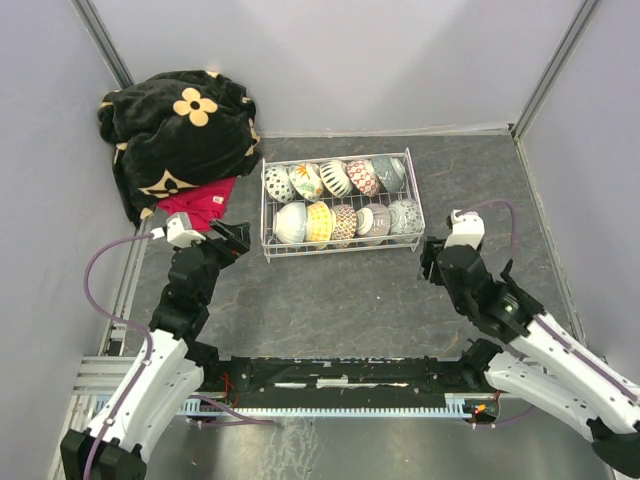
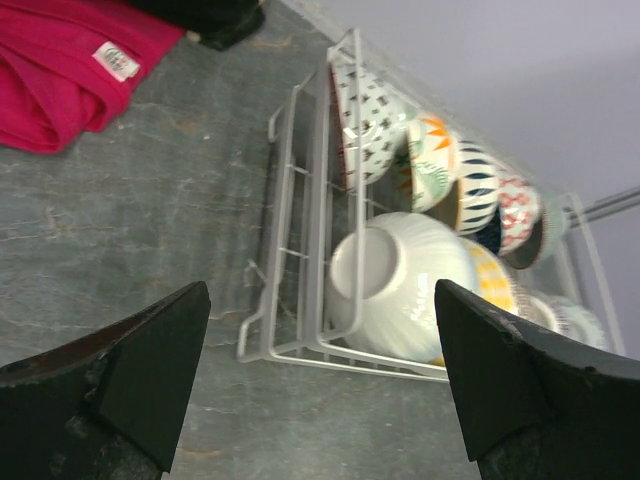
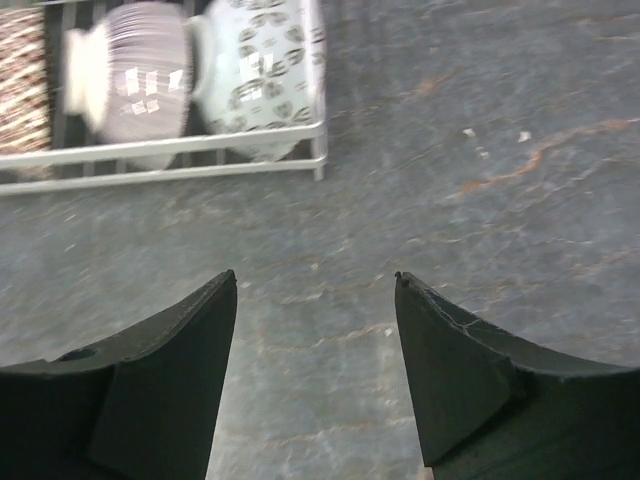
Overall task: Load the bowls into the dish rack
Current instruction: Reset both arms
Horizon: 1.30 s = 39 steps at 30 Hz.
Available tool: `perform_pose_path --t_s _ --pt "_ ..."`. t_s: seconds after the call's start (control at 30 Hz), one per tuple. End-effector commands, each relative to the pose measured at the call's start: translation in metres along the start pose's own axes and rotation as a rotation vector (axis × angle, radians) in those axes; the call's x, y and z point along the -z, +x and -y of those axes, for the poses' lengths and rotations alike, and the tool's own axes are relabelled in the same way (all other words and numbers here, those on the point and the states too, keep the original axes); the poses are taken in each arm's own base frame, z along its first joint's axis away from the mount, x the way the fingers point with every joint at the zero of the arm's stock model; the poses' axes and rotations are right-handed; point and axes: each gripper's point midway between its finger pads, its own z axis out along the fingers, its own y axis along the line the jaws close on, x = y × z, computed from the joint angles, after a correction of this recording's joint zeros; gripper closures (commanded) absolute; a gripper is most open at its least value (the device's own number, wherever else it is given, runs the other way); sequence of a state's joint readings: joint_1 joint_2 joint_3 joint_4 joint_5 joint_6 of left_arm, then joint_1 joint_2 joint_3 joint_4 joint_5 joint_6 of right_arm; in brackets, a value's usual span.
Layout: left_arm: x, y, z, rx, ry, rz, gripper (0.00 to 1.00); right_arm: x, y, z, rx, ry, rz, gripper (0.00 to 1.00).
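Observation:
The white wire dish rack (image 1: 266,225) stands at the middle of the table, filled with two rows of patterned bowls (image 1: 335,178) set on edge. My left gripper (image 1: 236,238) hovers just left of the rack's near-left corner, open and empty. In the left wrist view the rack (image 2: 290,345) shows a white bowl (image 2: 395,280) at its near corner, between my wide fingers (image 2: 150,360). My right gripper (image 1: 428,262) sits just off the rack's near-right corner, open with nothing in it. The right wrist view shows that corner (image 3: 318,150) and a bowl with dark marks (image 3: 262,70).
A black blanket with yellow flowers (image 1: 180,125) and a pink cloth (image 1: 200,202) lie at the back left, close behind my left gripper. Grey walls close in the table on three sides. A metal rail (image 1: 330,385) runs along the near edge.

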<state>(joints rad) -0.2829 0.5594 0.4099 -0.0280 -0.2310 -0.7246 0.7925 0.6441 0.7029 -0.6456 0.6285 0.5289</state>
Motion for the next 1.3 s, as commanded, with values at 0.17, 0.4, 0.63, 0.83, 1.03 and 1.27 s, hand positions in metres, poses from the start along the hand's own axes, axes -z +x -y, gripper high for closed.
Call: perform_pose_path --t_s 0.17,0.4,0.63,0.83,1.03,1.27 --pt "-0.038 -0.002 -0.043 -0.270 -0.151 0.114 0.01 -0.064 -0.023 0.091 -0.149 0.304 0.106 0.00" --pt "-0.052 0.000 -0.082 -0.397 -0.245 0.159 0.01 -0.097 0.003 0.154 -0.199 0.451 0.203 0.00" --pt "-0.069 -0.015 -0.110 -0.517 -0.326 0.165 0.01 -0.127 0.013 0.179 -0.173 0.575 0.264 0.01" --pt "-0.078 -0.013 -0.132 -0.526 -0.304 0.184 0.01 -0.148 0.012 0.179 -0.166 0.559 0.311 0.00" --pt "-0.095 -0.011 -0.141 -0.552 -0.299 0.190 0.01 -0.154 0.015 0.172 -0.129 0.528 0.294 0.00" --pt "-0.098 -0.001 -0.134 -0.582 -0.221 0.180 0.01 -0.174 0.021 0.142 -0.012 0.341 0.276 0.01"
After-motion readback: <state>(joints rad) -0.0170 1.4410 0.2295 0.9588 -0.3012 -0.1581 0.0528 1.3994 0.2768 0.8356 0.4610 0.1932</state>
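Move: The filled dish rack's middle lies about 16 cm ahead of the left hand, 21 cm right and 15 cm lower; its white bowl is 12 cm ahead and 9 cm right, the red cloth 18 cm ahead and 14 cm left. From the right hand the rack's middle is some 22 cm ahead, 19 cm left and 14 cm lower, its grey patterned bowl 19 cm ahead and 4 cm left. Both empty hands swing outward and forward, sinking some 12 cm beside the dish rack, right fingers opening wide. ##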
